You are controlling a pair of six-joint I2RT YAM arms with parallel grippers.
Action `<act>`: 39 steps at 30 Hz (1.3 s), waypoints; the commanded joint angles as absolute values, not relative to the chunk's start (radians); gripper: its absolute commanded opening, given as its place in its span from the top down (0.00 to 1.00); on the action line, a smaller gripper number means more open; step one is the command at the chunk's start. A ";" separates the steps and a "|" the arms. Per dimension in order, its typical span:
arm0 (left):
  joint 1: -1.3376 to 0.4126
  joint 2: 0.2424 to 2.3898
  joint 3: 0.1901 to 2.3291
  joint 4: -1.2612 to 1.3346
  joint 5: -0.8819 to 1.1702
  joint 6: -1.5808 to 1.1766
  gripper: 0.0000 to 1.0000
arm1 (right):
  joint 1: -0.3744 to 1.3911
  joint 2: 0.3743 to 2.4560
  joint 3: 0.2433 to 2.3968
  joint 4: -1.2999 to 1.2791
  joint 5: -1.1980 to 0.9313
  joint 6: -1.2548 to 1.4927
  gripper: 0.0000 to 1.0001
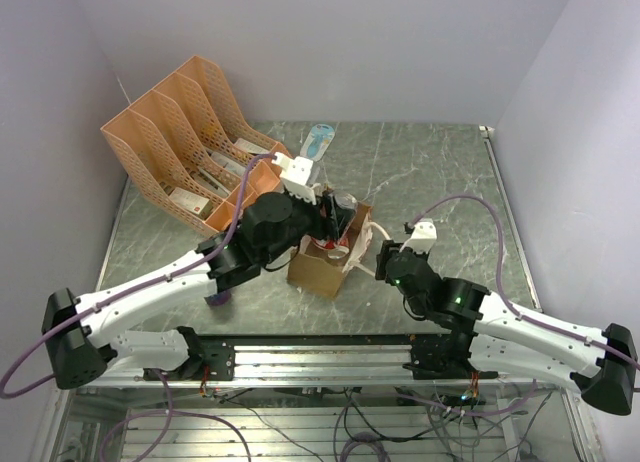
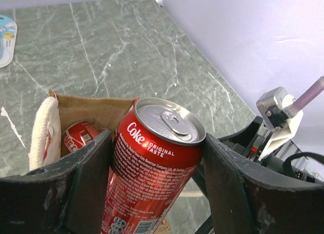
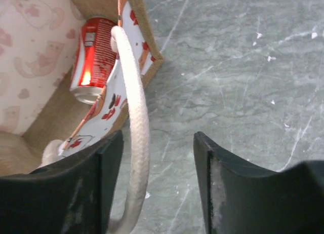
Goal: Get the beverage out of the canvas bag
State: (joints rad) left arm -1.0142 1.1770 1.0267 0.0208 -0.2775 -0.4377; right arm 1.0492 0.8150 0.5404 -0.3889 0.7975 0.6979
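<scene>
The canvas bag (image 1: 322, 265) stands at the table's middle, tan with cream handles. My left gripper (image 1: 338, 218) is over its open mouth, shut on a red Coke can (image 2: 154, 163) that it holds upright above the bag (image 2: 96, 112). A second red can (image 2: 78, 136) lies inside the bag; it also shows in the right wrist view (image 3: 93, 54). My right gripper (image 1: 386, 264) is open just right of the bag. In the right wrist view (image 3: 158, 140) one cream handle (image 3: 135, 143) hangs between its fingers, close to the left finger (image 3: 104, 163), not pinched.
An orange file rack (image 1: 185, 147) stands at the back left. A blue and white packet (image 1: 318, 140) lies on the table behind the bag and shows in the left wrist view (image 2: 5, 34). White walls close in the left, back and right sides.
</scene>
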 commanded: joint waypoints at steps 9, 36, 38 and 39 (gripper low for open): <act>-1.002 0.889 0.892 0.189 -0.310 -0.470 0.93 | 1.054 0.869 0.815 -0.415 0.567 0.440 0.05; -1.002 0.687 0.827 0.103 -0.215 -0.573 0.93 | 1.049 1.060 0.943 0.098 -0.217 0.257 0.03; -1.002 0.676 0.825 0.097 -0.208 -0.578 0.93 | 1.048 1.075 0.940 0.126 -0.236 0.271 0.05; -1.002 0.671 0.824 0.093 -0.205 -0.581 0.93 | 1.046 1.082 0.939 0.141 -0.252 0.280 0.06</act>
State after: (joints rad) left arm -1.0084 0.7136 0.8082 -0.0059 -0.2428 -0.5457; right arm 1.0500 1.0538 0.9215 0.0662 -0.1810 0.2474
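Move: The left hand holds the Coke can between its fingers, its middle about 2 cm below the hand point, with the canvas bag some 25 cm below and roughly beneath it, and the red can left inside some 25 cm straight below. From the right hand, at the bag's right handle, the held Coke can is about 13 cm left, 3 cm ahead and 15 cm up; the bag lies 13 cm left, 4 cm ahead and 8 cm below, the red can inside 12 cm left, 2 cm ahead and 9 cm below. Keeping its grip on the Coke can, the left hand draws it some 8 cm left, 6 cm back and 4 to 5 cm up from over the bag, rolling about 15 degrees so its left side sinks. The right hand goes on opening, from half to fully wide, leaves the bag's right handle upward first and then swings about 20 cm left, rising some 17 cm in all with 6 cm back, while turning roughly 60 degrees counter-clockwise until its spread fingers point left at the can, close to either side of it and not yet gripping. ##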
